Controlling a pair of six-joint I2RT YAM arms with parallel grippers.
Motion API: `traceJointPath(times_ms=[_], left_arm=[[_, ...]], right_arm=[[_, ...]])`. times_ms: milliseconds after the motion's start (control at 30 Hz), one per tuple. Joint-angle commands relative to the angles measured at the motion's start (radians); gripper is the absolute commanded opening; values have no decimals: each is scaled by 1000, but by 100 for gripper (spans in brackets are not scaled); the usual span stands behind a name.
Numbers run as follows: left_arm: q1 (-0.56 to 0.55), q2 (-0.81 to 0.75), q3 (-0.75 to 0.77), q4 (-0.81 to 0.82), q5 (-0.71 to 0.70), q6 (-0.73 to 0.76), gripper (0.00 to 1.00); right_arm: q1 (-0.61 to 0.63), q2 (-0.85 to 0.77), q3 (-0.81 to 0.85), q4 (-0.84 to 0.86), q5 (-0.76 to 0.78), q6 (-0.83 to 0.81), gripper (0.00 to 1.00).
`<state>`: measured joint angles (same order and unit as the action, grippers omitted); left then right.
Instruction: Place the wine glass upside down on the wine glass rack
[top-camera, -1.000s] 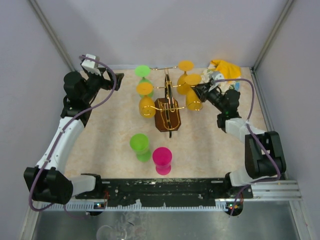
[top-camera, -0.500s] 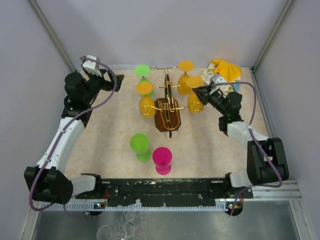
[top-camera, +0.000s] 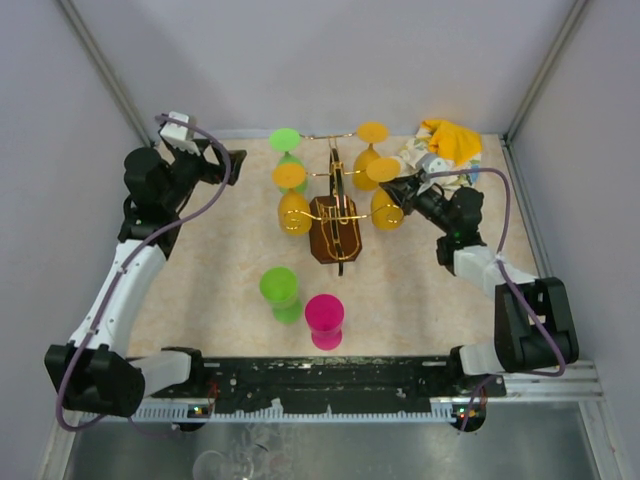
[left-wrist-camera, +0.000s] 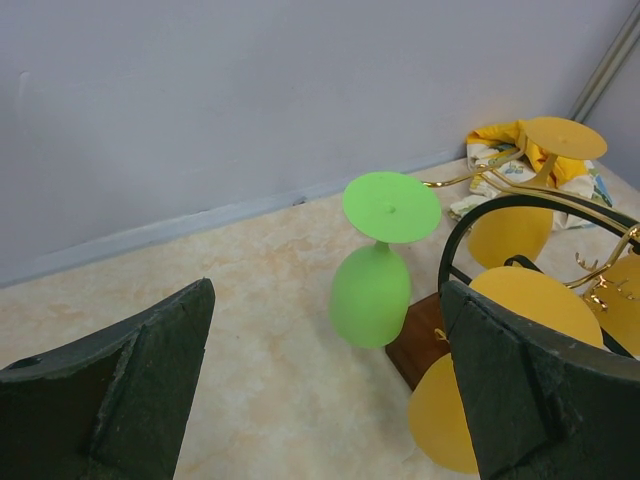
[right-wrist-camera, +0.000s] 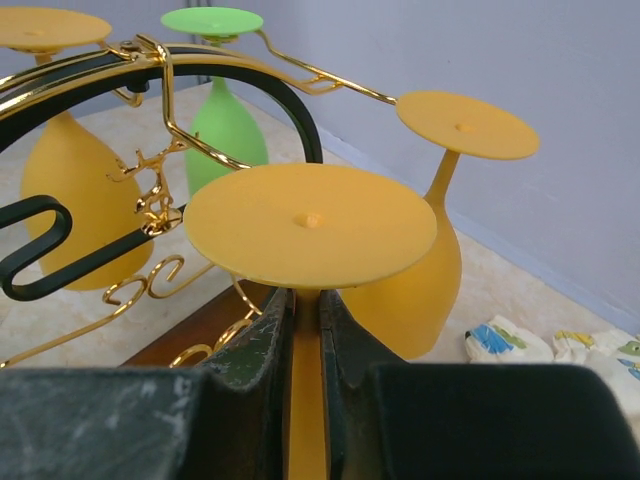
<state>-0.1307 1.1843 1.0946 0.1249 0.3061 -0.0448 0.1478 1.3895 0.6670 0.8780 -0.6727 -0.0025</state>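
Note:
My right gripper (top-camera: 402, 190) is shut on the stem of an upside-down yellow wine glass (top-camera: 386, 205), foot uppermost, at the right side of the wine glass rack (top-camera: 333, 225). The right wrist view shows the fingers (right-wrist-camera: 262, 350) clamping the stem under the round foot of the yellow wine glass (right-wrist-camera: 310, 225), with the rack's gold wires (right-wrist-camera: 160, 80) just to the left. Whether the foot rests on a rack arm I cannot tell. My left gripper (top-camera: 232, 160) hangs open and empty at the back left, facing a green glass (left-wrist-camera: 372, 290) that hangs from the rack.
Other upside-down glasses hang on the rack: green (top-camera: 285, 140), yellow (top-camera: 291, 195) and yellow (top-camera: 370, 150). A green glass (top-camera: 280, 290) and a pink glass (top-camera: 325, 318) stand on the table in front. A crumpled yellow cloth (top-camera: 448, 140) lies in the back right corner.
My right gripper has carried the yellow glass a little nearer along the rack's right side. The left arm has barely moved, still open.

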Motion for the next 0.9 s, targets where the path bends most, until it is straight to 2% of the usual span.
traceJointPath(times_ms=[0, 200, 300, 367, 600, 867], left_arm=[[6, -26, -13, -11, -4, -6, 99], [6, -26, -13, -27, -9, -11, 99], [6, -30, -8, -58, -27, -21, 99], [6, -37, -5, -91, -44, -28, 99], [5, -79, -15, -184, -20, -49, 99], [5, -133, -16, -283, 24, -34, 99]], right_arm=[[19, -30, -3, 76, -14, 8, 13], [18, -102, -43, 1, 50, -38, 38], [17, -152, -70, -35, 83, -62, 55], [17, -184, -85, -54, 115, -77, 61], [17, -265, -103, -201, 232, -101, 68], [16, -312, -119, -348, 414, -138, 70]])
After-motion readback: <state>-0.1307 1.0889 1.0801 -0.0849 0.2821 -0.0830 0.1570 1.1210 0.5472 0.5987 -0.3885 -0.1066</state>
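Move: The upside-down orange wine glass hanging front right on the rack is still between the right fingertips at its upper stem; its middle is some 4 cm straight below the hand point. The back-right orange glass hangs about 8 cm ahead and 3 cm left of the right hand, the front-left orange glass about 18 cm left and 1 cm back. From the left hand, the front-right glass lies roughly 28 cm right, 3 cm back and 15 cm lower. Open the right fingers to about two-thirds and let go of the front-right glass's stem, easing the hand back about 2 cm, then draw it off to the right by some 5 cm, turning clockwise about 15 degrees and dipping slightly at the end. Meanwhile bring the empty left gripper back about 3 cm and 2 cm down, tipping its fingers a little downward, still open. ##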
